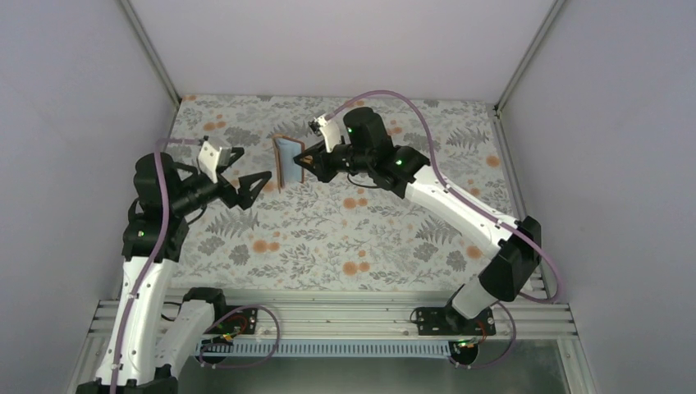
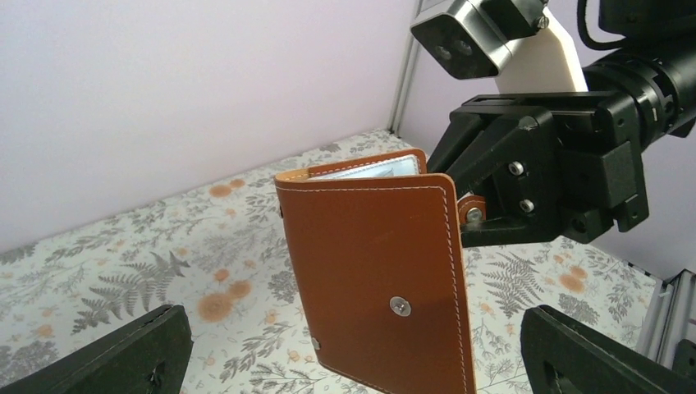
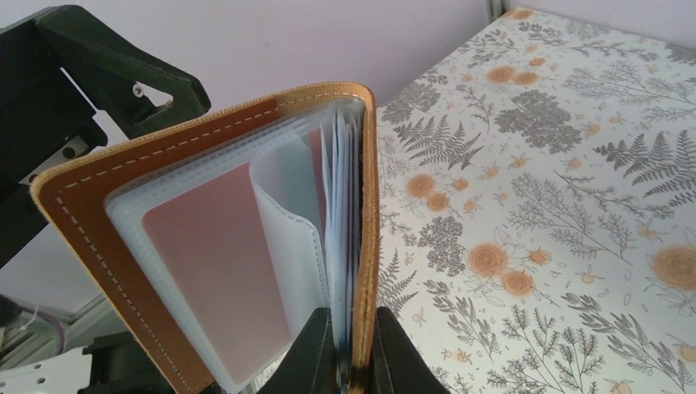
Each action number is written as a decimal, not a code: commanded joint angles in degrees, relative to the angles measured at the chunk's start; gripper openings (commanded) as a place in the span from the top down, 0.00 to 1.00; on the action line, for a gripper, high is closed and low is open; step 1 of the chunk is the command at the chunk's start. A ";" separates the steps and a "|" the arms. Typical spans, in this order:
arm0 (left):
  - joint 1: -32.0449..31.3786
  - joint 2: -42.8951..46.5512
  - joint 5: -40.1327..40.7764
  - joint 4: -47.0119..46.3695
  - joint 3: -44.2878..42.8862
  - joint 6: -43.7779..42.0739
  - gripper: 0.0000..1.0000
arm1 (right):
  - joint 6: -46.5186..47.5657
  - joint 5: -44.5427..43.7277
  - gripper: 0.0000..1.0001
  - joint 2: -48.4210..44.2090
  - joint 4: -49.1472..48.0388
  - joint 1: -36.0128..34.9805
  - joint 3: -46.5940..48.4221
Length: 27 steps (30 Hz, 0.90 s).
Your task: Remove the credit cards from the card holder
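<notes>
The brown leather card holder (image 1: 284, 162) hangs upright above the table, partly open. My right gripper (image 1: 305, 162) is shut on its edge, pinching one cover and several clear sleeves (image 3: 354, 361). In the right wrist view a reddish credit card (image 3: 217, 263) shows through the foremost plastic sleeve of the card holder (image 3: 82, 213). My left gripper (image 1: 250, 176) is open, just left of the holder and not touching it. In the left wrist view the closed cover with its snap (image 2: 377, 279) stands between and beyond the two wide-apart fingers of my left gripper (image 2: 354, 345).
The floral table cover (image 1: 345, 230) lies under both arms. White walls and metal frame posts (image 1: 152, 49) close in the back and the sides. A rail (image 1: 345, 316) runs along the near edge by the arm bases.
</notes>
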<state>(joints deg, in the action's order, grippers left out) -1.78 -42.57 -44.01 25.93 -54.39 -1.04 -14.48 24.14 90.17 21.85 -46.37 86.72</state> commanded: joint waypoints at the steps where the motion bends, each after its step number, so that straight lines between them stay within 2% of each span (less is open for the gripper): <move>1: -1.59 -2.55 2.24 -1.50 0.07 1.15 0.00 | -1.90 -2.55 0.96 0.98 -2.19 -0.16 2.75; 11: -3.95 -9.42 5.79 2.30 -4.84 -2.22 0.00 | -2.66 -4.13 0.96 2.60 -2.05 -1.12 3.95; 16: -3.93 -10.22 9.18 5.35 -8.94 -8.59 0.00 | -2.33 -5.35 0.96 2.72 -1.46 -1.46 3.99; 23: -4.64 -16.30 5.98 10.22 -18.26 -7.44 0.00 | -2.86 -6.05 0.96 3.78 -0.57 -1.62 5.32; 27: -5.44 -17.75 7.47 11.89 -18.26 -8.24 0.00 | -2.69 -6.92 0.96 3.75 0.19 -1.61 5.79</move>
<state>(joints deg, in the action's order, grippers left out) -6.50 -59.11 -37.04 33.58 -72.29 -8.16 -16.53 18.46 94.08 22.48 -47.35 89.60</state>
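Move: The card holder hangs partly open in the air, about 7 cm to the right of the empty left hand, some 3 cm ahead of it and its middle around 2 cm lower. The right fingertips that grip it lie about 10 cm to the left hand's right and 3 cm ahead, at about its height. From the right hand, the holder's middle is roughly 3 cm left, level fore and aft, and 2 cm below. With its fingers still wide open and no touch to be seen, the left hand goes about 5 cm forward along the left side of the card holder, first dipping some 2.5 cm and then rising about 5 cm, so it ends looking down on the holder's open top, with its wrist rolled about 7 degrees, left side up. The right hand keeps its pinch on the holder's edge and eases it about 2 cm forward, a little down and to the left, turning it about 5 degrees clockwise. ##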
